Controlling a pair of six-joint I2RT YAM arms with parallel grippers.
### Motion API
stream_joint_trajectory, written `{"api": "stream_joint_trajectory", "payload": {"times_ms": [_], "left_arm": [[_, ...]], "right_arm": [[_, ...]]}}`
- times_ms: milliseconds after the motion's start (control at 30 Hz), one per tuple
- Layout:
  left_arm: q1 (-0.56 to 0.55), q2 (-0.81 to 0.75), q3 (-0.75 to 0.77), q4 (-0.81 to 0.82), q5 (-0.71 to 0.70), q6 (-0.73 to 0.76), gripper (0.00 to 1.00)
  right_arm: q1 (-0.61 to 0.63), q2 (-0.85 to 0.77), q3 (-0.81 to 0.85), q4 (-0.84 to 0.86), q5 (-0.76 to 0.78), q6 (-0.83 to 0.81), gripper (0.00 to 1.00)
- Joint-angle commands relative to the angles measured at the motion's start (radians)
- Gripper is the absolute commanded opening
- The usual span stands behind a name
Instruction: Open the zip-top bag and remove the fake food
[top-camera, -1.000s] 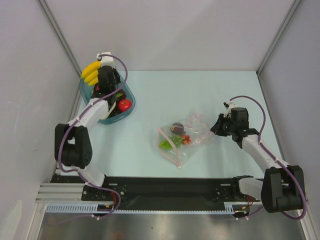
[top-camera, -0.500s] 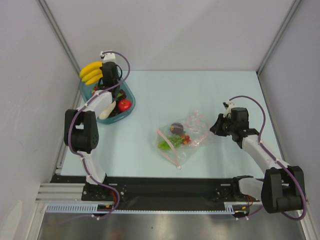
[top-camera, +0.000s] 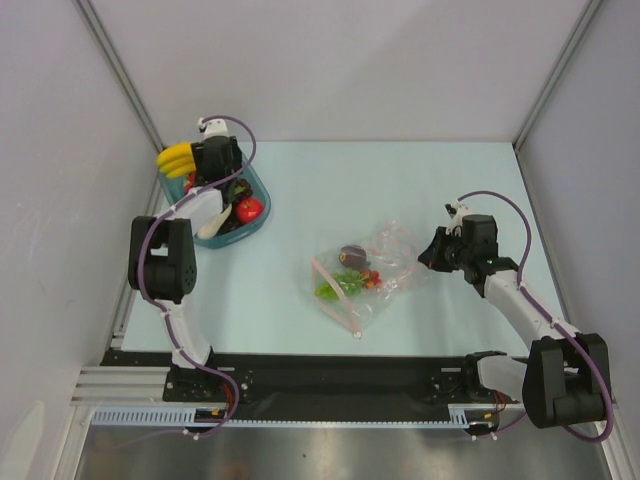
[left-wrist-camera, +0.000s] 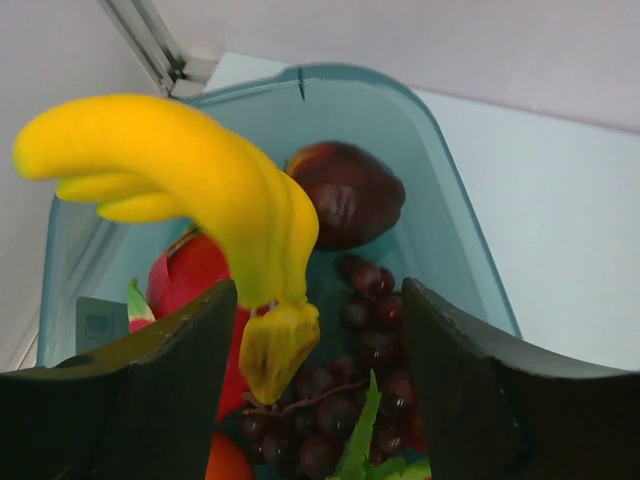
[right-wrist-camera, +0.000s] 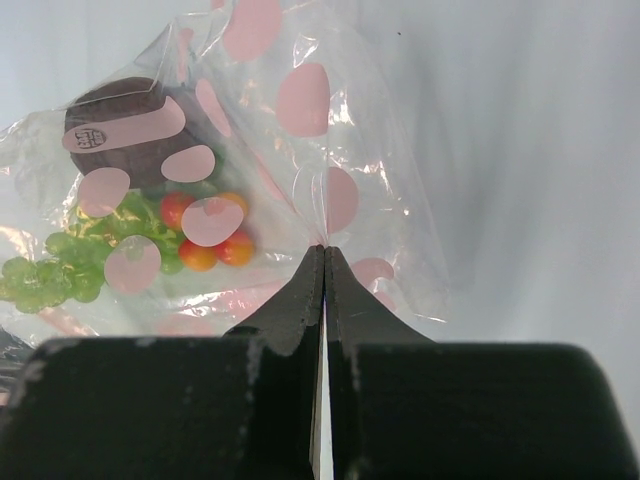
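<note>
The zip-top bag (top-camera: 365, 275) lies mid-table, clear with pink spots and a pink zip strip (top-camera: 335, 295). Inside it I see green grapes (right-wrist-camera: 60, 265), a dark purple piece (right-wrist-camera: 130, 130) and small orange-red pieces (right-wrist-camera: 215, 245). My right gripper (right-wrist-camera: 323, 250) is shut, pinching a fold of the bag's film (right-wrist-camera: 300, 150) at its right side (top-camera: 432, 250). My left gripper (left-wrist-camera: 318, 300) stands open over the teal tray (left-wrist-camera: 450, 210). The yellow banana (left-wrist-camera: 190, 170) has its stem hanging between the jaws, close to the left finger and clear of the right one.
The tray (top-camera: 262, 195) sits at the back left by the wall and holds dark grapes (left-wrist-camera: 370, 330), a dark red fruit (left-wrist-camera: 345, 190) and a red piece (left-wrist-camera: 190, 275). Side walls close in the table left and right.
The left arm has straightened toward the tray, and the banana has shifted a little left and lower over the tray's back edge. The right arm and the bag have stayed put.
</note>
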Motion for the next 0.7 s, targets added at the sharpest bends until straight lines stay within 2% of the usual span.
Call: {"api": "stream_joint_trajectory", "payload": {"times_ms": [0,33,100,300,367,533,567,667], "left_arm": [[0.002,-0.048,-0.027,0.021,0.025,-0.031,0.72],[0.002,-0.053,-0.031,0.021,0.029,-0.030,0.77],[-0.003,-0.068,-0.046,0.033,0.035,-0.022,0.80],[-0.044,-0.180,-0.077,0.062,0.053,0.010,0.83],[-0.066,-0.220,-0.095,0.070,0.055,0.006,0.88],[-0.130,-0.419,-0.182,0.116,0.024,0.006,0.92],[-0.150,-0.456,-0.237,0.120,0.022,0.000,0.92],[-0.182,-0.611,-0.357,0.120,0.113,-0.048,0.90]], "right_arm": [[0.003,-0.025,0.014,0.033,-0.019,-0.012,0.00],[0.004,-0.027,0.014,0.033,-0.019,-0.012,0.00],[0.004,-0.027,0.012,0.031,-0.019,-0.012,0.00],[0.006,-0.022,0.014,0.036,-0.020,-0.012,0.00],[0.006,-0.024,0.014,0.033,-0.019,-0.012,0.00],[0.006,-0.028,0.014,0.031,-0.016,-0.013,0.00],[0.004,-0.028,0.014,0.031,-0.017,-0.013,0.00],[0.006,-0.027,0.014,0.034,-0.019,-0.012,0.00]]}}
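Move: The left hand, open above the bin, has the bananas some 6 cm to its left, 2 cm ahead and slightly lower. The avocado still in the bag is about 22 cm back, 38 cm right and 13 cm lower; the tomatoes lie 6 cm back and 5 cm right of the avocado, the green grapes 9 cm back and 4 cm left of it. From the right hand the avocado is 19 cm left, 4 cm ahead, 6 cm lower. Still pinching the bag's crumpled end, the right hand stays put. The left fingers, already open around the banana stem, spread wider as the hand dips about 2 cm and eases back; then it sweeps up, back and right, out over the bin towards the bag's side, ending about 13 cm higher and 9 cm back, tipping its fingers up some 15 degrees and turning slightly clockwise. ##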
